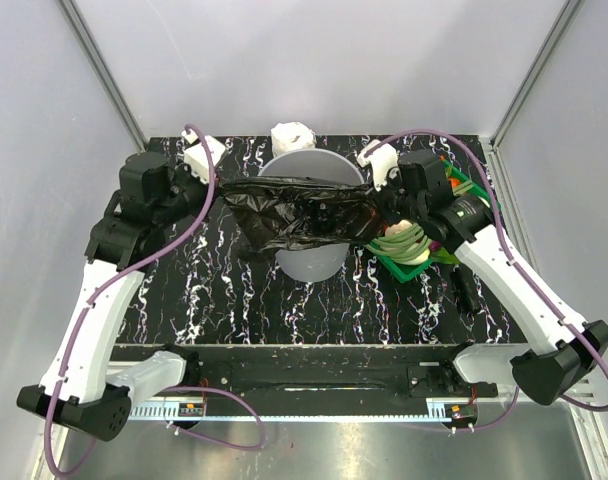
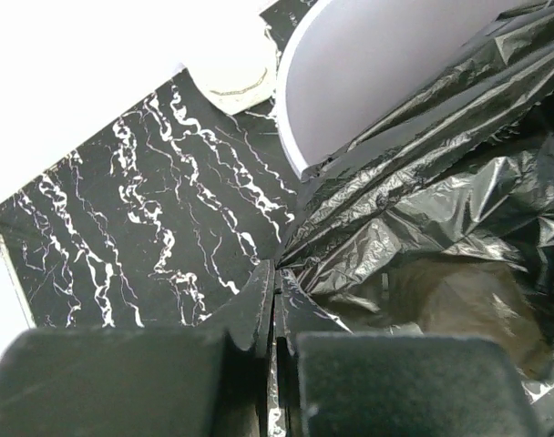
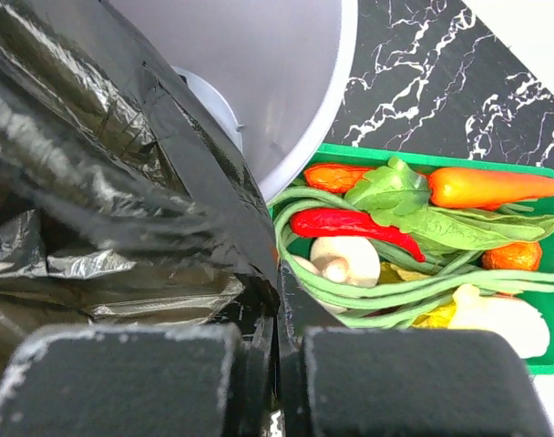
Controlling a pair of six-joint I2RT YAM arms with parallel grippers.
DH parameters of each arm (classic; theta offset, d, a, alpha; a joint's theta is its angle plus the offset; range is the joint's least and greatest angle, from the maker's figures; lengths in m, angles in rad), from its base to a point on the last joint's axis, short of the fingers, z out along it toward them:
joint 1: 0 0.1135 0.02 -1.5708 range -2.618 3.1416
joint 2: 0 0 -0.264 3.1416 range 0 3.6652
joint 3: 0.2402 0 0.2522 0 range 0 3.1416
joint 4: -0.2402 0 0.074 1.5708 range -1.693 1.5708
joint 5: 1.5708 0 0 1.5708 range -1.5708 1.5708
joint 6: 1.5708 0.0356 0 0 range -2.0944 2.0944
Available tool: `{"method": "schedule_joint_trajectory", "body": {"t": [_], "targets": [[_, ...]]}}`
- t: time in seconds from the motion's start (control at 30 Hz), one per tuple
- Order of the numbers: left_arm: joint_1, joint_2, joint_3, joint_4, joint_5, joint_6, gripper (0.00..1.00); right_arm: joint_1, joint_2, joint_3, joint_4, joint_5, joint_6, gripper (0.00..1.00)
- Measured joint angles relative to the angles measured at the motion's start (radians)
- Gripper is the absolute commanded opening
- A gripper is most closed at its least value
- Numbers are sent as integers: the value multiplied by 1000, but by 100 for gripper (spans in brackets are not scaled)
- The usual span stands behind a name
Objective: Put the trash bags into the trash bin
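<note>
The black crinkly trash bag [image 1: 294, 215] is stretched sideways across the top of the light-grey trash bin [image 1: 309, 265] at the table's middle. My left gripper [image 1: 221, 192] holds the bag's left end. In the left wrist view the left gripper [image 2: 277, 284] is shut, with the film [image 2: 423, 200] pinched between its tips beside the bin's rim [image 2: 291, 137]. My right gripper [image 1: 382, 215] holds the bag's right end. The right wrist view shows the right gripper [image 3: 279, 273] shut on the bag's edge [image 3: 104, 164], next to the bin's wall [image 3: 277, 64].
A green basket [image 1: 396, 268] of vegetables [image 3: 395, 228] stands right of the bin, directly under my right gripper. A small white roll [image 1: 292, 135] lies behind the bin. Grey walls close in the back and sides of the black marbled table [image 1: 204, 290].
</note>
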Motion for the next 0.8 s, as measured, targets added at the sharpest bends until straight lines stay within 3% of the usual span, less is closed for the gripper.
{"method": "schedule_joint_trajectory", "body": {"t": [0.8], "targets": [[-10,-74,240,-274,271,3,0,-1,-59,-95,-26,-56,-56,0]]}}
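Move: Both hands grip the black trash bag by its ends, stretched over the bin. From the left hand the trash bin's middle lies about 17 cm right, 4 cm ahead and 20 cm below, with the white bundle some 26 cm ahead and 13 cm right. From the right hand the bin is roughly 14 cm left, 2 cm ahead and 14 cm below; the vegetable basket sits about 5 cm ahead, 10 cm right, 25 cm lower. Still pinching its end of the trash bag, the left hand draws it back towards the robot by about 9 cm, away from the bin, and lifts it some 6 cm, turning clockwise about 15 degrees. The right hand keeps its own pinch, easing back and down a couple of centimetres before holding nearly still by the bin's right side. ##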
